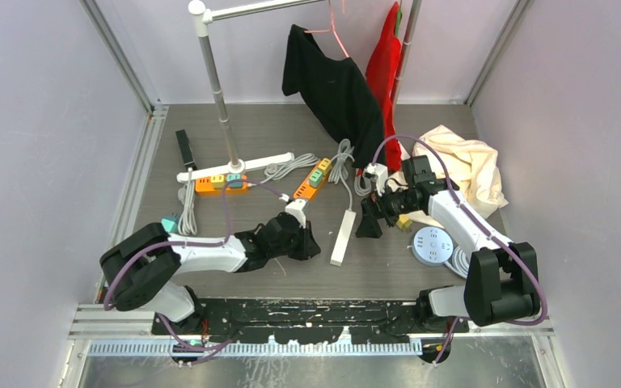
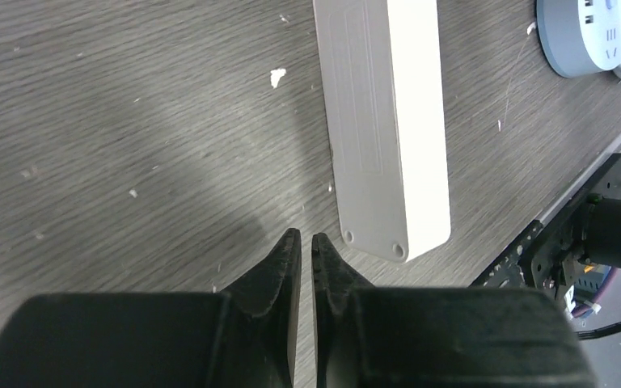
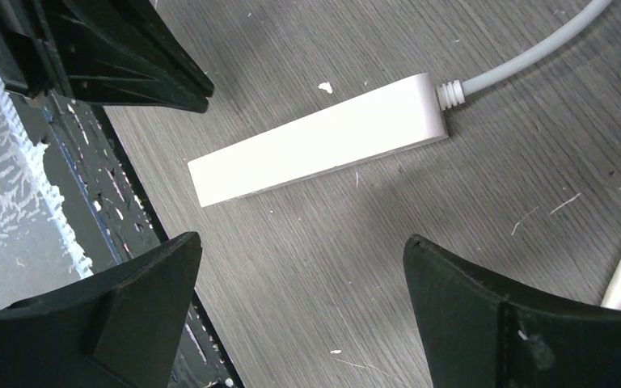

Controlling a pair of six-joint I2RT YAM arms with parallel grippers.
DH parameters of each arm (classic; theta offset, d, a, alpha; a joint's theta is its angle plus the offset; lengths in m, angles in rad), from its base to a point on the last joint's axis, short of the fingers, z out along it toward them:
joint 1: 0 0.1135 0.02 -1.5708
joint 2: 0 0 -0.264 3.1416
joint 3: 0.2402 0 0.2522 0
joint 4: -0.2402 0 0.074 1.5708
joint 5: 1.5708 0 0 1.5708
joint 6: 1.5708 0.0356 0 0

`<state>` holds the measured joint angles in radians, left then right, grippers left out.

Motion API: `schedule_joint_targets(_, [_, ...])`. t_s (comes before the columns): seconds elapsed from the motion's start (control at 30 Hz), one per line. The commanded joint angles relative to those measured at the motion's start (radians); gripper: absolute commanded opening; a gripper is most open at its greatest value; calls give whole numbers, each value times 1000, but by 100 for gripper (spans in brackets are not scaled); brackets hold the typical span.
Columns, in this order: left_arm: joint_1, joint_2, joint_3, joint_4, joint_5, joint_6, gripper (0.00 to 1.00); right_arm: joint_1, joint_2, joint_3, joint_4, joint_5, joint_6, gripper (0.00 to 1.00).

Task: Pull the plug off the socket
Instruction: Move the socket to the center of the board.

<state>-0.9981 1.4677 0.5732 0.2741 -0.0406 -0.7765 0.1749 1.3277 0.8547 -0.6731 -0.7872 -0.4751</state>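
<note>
Two orange socket strips (image 1: 220, 185) (image 1: 310, 181) lie at the back, each with teal and yellow plugs (image 1: 317, 173) pushed in. A white socket strip (image 1: 343, 235) lies between my grippers, its screwed back face (image 2: 384, 121) turned toward the left wrist camera; no plug shows on it. My left gripper (image 1: 314, 246) (image 2: 307, 236) is shut with nothing between its fingers, just left of the strip's near end. My right gripper (image 1: 369, 220) (image 3: 303, 250) stands wide open above bare table, right of the strip (image 3: 315, 149).
A round grey socket hub (image 1: 434, 245) (image 2: 586, 36) sits right of the white strip. A long white strip (image 1: 234, 167), coiled grey cables (image 1: 341, 162), a clothes rack pole (image 1: 218, 89), black and red garments (image 1: 335, 89) and a cream cloth (image 1: 469, 166) fill the back.
</note>
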Motion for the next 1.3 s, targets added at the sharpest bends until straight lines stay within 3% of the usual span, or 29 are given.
schedule_joint_targets(0.0, [5,86,84,23,59,32,10,-4,-51,41,-7,1,-21,100])
schedule_joint_targets(0.3, [-39,318,283,105,215,-29,8,-135,-154,102,-31,82,58,100])
schedule_joint_targets(0.53, [-86,566,576,106,264,-55,8,-218,-212,95,99,283,284,100])
schedule_joint_targets(0.63, [-86,627,657,115,269,-73,10,-244,-238,80,146,333,337,100])
schedule_joint_targets(0.73, [-88,648,699,118,269,-73,18,-265,-262,66,173,334,359,100])
schedule_joint_targets(0.83, [-88,609,670,127,257,-36,31,-283,-272,64,173,307,358,100])
schedule_joint_targets(0.97, [-89,449,514,159,224,84,47,-311,-289,64,155,214,335,100])
schedule_joint_targets(1.27, [-59,-78,226,-124,-46,474,85,-347,-358,45,160,67,326,100])
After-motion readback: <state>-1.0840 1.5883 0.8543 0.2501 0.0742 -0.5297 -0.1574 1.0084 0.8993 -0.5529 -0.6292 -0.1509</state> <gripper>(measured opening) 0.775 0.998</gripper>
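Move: Just right of the nearly shut left fingers, the white socket lies on its side, its middle about 8 cm right, 3 cm ahead and a couple lower, its underside facing them. The orange socket is some 20 cm straight ahead of that hand. From the open right hand, the white socket is about 5 cm left, 3 cm back and 8 cm below; the yellow plug is 12 cm right and 1 cm ahead, the round socket 19 cm right and 5 cm back. Sweeping right about 19 cm and dipping a little, the left hand pushes its nearly shut fingers against the near part of the white socket's underside, then backs off some 10 cm left, rising 7 cm and opening wide. The right hand clears away to the right, up and forward, about 10 cm each right and up, turning some 35 degrees clockwise, still open. ##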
